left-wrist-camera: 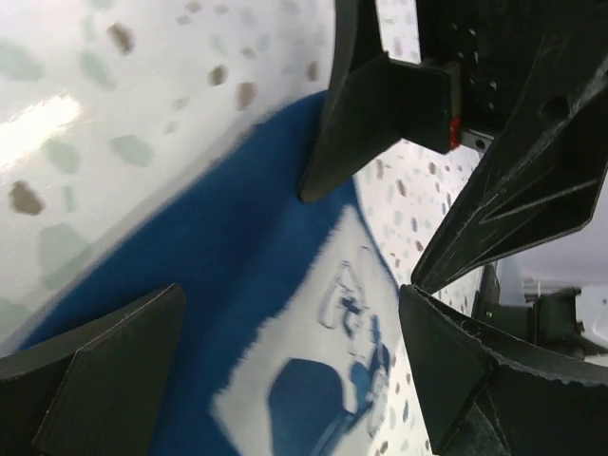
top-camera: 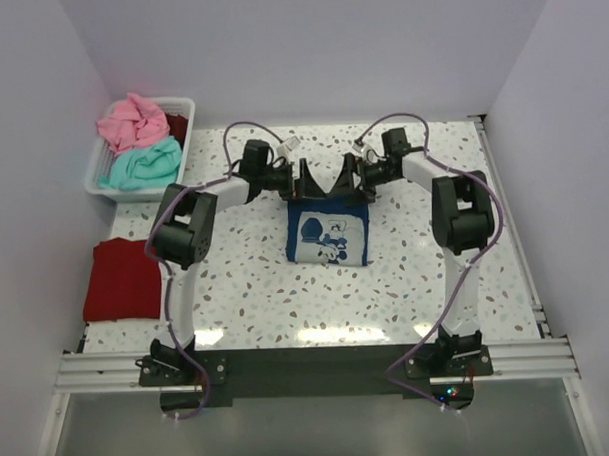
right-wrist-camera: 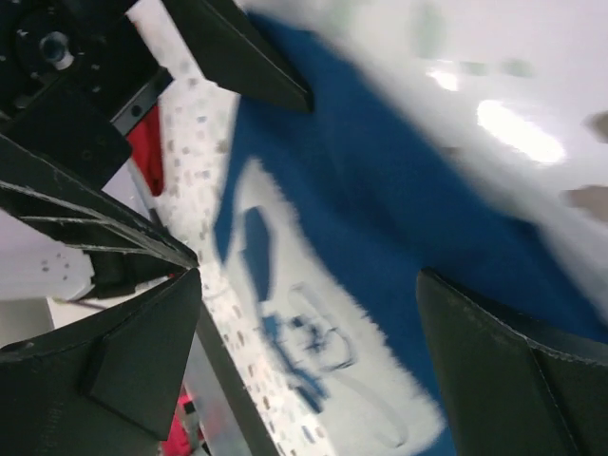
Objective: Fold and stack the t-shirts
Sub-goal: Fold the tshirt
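Note:
A folded navy t-shirt [top-camera: 328,234] with a white printed picture lies mid-table. Both grippers hang over its far edge, jaws wide and empty: the left gripper [top-camera: 308,183] over the left corner, the right gripper [top-camera: 351,179] over the right. In the left wrist view the left gripper [left-wrist-camera: 293,313] is open above the navy cloth [left-wrist-camera: 218,275]. The right wrist view shows the right gripper [right-wrist-camera: 309,285] open above the same cloth [right-wrist-camera: 399,218]. A folded dark red t-shirt [top-camera: 123,279] lies at the table's left edge. Pink [top-camera: 131,122] and teal [top-camera: 142,164] t-shirts sit crumpled in the basket.
The white plastic basket [top-camera: 93,175] stands at the back left corner. White walls close in the table on three sides. Speckled tabletop [top-camera: 426,274] shows around the navy shirt. The arms' bases sit on a rail at the near edge [top-camera: 309,363].

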Motion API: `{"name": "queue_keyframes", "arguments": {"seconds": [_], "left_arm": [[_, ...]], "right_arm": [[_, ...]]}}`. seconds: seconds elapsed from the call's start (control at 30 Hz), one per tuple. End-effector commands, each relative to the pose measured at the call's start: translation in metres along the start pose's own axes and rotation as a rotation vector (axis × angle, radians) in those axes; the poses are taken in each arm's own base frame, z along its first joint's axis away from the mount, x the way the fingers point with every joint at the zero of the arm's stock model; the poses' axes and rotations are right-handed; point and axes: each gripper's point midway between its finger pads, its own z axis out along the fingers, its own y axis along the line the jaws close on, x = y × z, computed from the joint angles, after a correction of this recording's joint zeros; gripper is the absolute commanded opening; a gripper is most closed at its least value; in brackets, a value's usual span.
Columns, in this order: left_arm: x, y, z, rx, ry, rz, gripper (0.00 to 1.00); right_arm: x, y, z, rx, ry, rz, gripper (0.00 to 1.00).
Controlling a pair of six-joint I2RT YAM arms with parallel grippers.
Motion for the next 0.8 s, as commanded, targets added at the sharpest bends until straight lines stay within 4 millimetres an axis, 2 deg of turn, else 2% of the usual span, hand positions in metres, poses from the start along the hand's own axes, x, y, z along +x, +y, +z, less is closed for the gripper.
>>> {"name": "queue_keyframes", "arguments": {"seconds": [0.0,0.07,0.13,0.2,0.27,0.3,0.33,0.4,0.43,0.5,0.53,0.57,0.6,0.63,0.67,0.7,0.77], "left_arm": [[-0.02,0.031,0.012,-0.038,-0.073,-0.071,1.0],[-0.012,0.05,0.014,-0.072,-0.068,-0.11,1.0],[-0.009,0.056,0.009,-0.085,-0.064,-0.121,1.0],[-0.015,0.052,0.002,-0.083,-0.067,-0.075,1.0],[-0.033,0.027,-0.011,-0.068,-0.076,0.022,1.0],[-0.039,0.021,-0.018,-0.083,-0.074,0.13,1.0],[-0.047,0.0,-0.034,-0.103,-0.072,0.177,1.0],[-0.062,-0.004,-0.056,-0.207,-0.093,0.341,1.0],[-0.071,-0.022,-0.076,-0.251,-0.107,0.395,1.0],[-0.079,-0.016,-0.104,-0.371,-0.129,0.48,1.0],[-0.09,-0.035,-0.126,-0.392,-0.178,0.514,1.0],[-0.084,-0.031,-0.137,-0.419,-0.186,0.502,1.0],[-0.089,-0.026,-0.158,-0.45,-0.222,0.466,1.0],[-0.091,-0.033,-0.175,-0.46,-0.252,0.443,1.0],[-0.088,-0.026,-0.19,-0.467,-0.262,0.394,1.0],[-0.086,-0.026,-0.197,-0.468,-0.256,0.381,1.0],[-0.072,-0.02,-0.208,-0.495,-0.208,0.347,1.0]], "right_arm": [[-0.01,-0.045,0.013,0.079,-0.033,0.025,0.99],[-0.011,-0.059,0.012,0.097,-0.037,0.039,0.99],[-0.008,-0.062,0.011,0.101,-0.027,0.036,0.98],[-0.01,-0.05,0.003,0.097,-0.026,0.018,0.99],[-0.018,-0.034,-0.008,0.092,-0.042,-0.044,0.99],[-0.018,-0.023,-0.013,0.084,-0.035,-0.06,0.99],[-0.026,-0.002,-0.027,0.08,-0.064,-0.116,0.99],[-0.035,0.021,-0.045,0.097,-0.09,-0.208,0.99],[-0.041,0.042,-0.057,0.095,-0.12,-0.263,0.99],[-0.039,0.06,-0.069,0.119,-0.125,-0.336,0.99],[-0.035,0.066,-0.067,0.156,-0.114,-0.359,0.99],[-0.033,0.078,-0.074,0.184,-0.115,-0.475,0.98],[-0.024,0.081,-0.073,0.212,-0.089,-0.503,0.98],[-0.019,0.083,-0.066,0.277,-0.07,-0.579,0.98],[-0.009,0.09,-0.066,0.3,-0.061,-0.62,0.97],[-0.007,0.093,-0.063,0.332,-0.063,-0.662,0.96],[0.01,0.096,-0.049,0.406,-0.023,-0.744,0.94]]}}
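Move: The folded blue t-shirt lies with its far edge almost beneath both hands: its middle is about 8 cm back, 4 cm right and 5 cm below the left hand, and some 8 cm back, 6 cm left and 5 cm below the right. Off to the left hand's left are the clothes basket, roughly 39 cm left and 11 cm ahead, and the folded red shirt, about 41 cm left and 18 cm back. The blue t-shirt's far edge gets a short pat: both open hands sink about 4 cm onto it and stay down briefly. Then they lift away, fingers still wide open; the left climbs some 20 cm while swinging about 15 cm left towards the basket, and the right rises about 16 cm almost straight up, each wrist tipping up by roughly 30 degrees. ##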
